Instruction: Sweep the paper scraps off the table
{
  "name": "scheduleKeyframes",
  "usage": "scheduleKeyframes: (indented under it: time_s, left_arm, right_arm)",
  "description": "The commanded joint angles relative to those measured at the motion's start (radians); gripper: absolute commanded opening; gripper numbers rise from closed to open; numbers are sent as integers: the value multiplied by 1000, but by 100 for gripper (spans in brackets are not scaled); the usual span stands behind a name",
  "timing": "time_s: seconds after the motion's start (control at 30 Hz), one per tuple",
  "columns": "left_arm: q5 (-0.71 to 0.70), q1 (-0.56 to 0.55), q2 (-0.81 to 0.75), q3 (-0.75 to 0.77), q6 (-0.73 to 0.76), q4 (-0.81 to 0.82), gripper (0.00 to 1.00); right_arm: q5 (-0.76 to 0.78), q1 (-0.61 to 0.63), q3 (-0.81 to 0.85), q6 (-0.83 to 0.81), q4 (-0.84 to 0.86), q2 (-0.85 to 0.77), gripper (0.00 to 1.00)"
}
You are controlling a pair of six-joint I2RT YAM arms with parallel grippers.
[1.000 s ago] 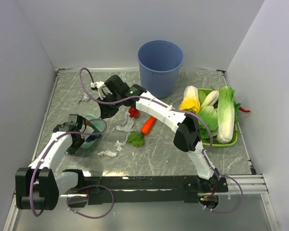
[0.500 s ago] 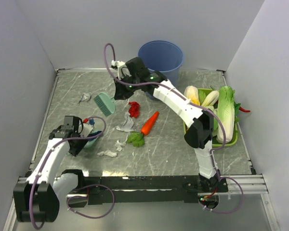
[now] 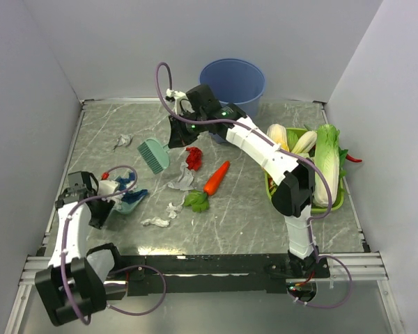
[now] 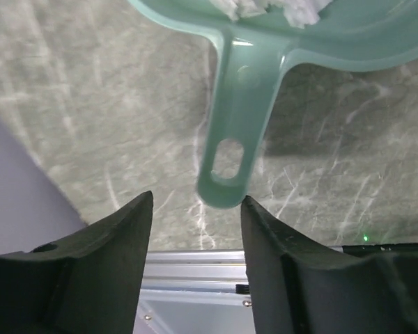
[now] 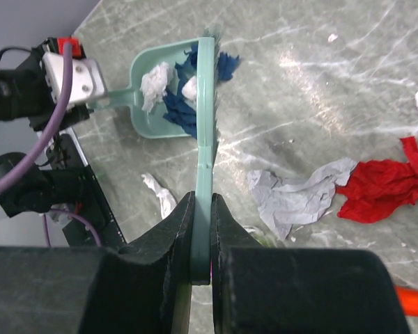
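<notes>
My right gripper (image 3: 175, 133) is shut on the handle of the teal brush (image 3: 153, 154), held above the table (image 3: 97, 132); it also shows in the right wrist view (image 5: 202, 198). The teal dustpan (image 3: 130, 200) lies at the left with blue and white paper scraps (image 5: 177, 87) in it. My left gripper (image 3: 97, 193) is open, and the dustpan handle (image 4: 230, 153) ends just at its fingertips (image 4: 143, 209), untouched. Loose scraps lie on the table: red (image 3: 193, 157), grey (image 3: 182, 182), two white ones (image 3: 173, 209) (image 3: 155, 222), and a grey one at the back left (image 3: 122, 141).
An orange carrot (image 3: 216, 178) with green leaves (image 3: 196, 201) lies among the scraps. A blue bucket (image 3: 232, 87) stands at the back. A green tray (image 3: 338, 202) of vegetables sits at the right. The table's metal rim (image 4: 195, 257) lies just left of the left gripper.
My right gripper lifted the brush away from the dustpan and carried it back toward the bucket. My left gripper opened wider at the dustpan handle.
</notes>
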Motion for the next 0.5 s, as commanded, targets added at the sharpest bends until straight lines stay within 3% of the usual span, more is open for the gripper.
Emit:
scheduleKeyframes:
  time_s: [0.0, 0.33, 0.47]
  left_arm:
    - [146, 63, 51, 16, 83, 17, 56]
    - [243, 65, 111, 19, 103, 45, 46]
    - [259, 65, 143, 32, 95, 56, 28]
  right_arm:
    - [-33, -3, -7, 12, 31, -68, 0]
    - [-9, -2, -4, -2, 34, -58, 0]
    - [14, -3, -1, -19, 32, -58, 0]
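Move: The left hand, open, points down just short of the green dustpan's handle: the handle's middle is about 3 cm ahead, 4 cm to the right and 3 cm below. The pan lies roughly 8 cm ahead and 8 cm right, with the blue scrap in it some 11 cm ahead and 10 cm right; a white scrap on the table is about 17 cm right and 1 cm back. From the right hand, the handle is some 23 cm left, 17 cm back and 22 cm below. Down first, then to the right and slightly forward as it goes on sinking, the left hand eases about 3 cm onto the end of the dustpan's handle. Its left side dips some 10 degrees, and the fingers close by over a third of their gap until the pads sit at either side of the holed grip. ##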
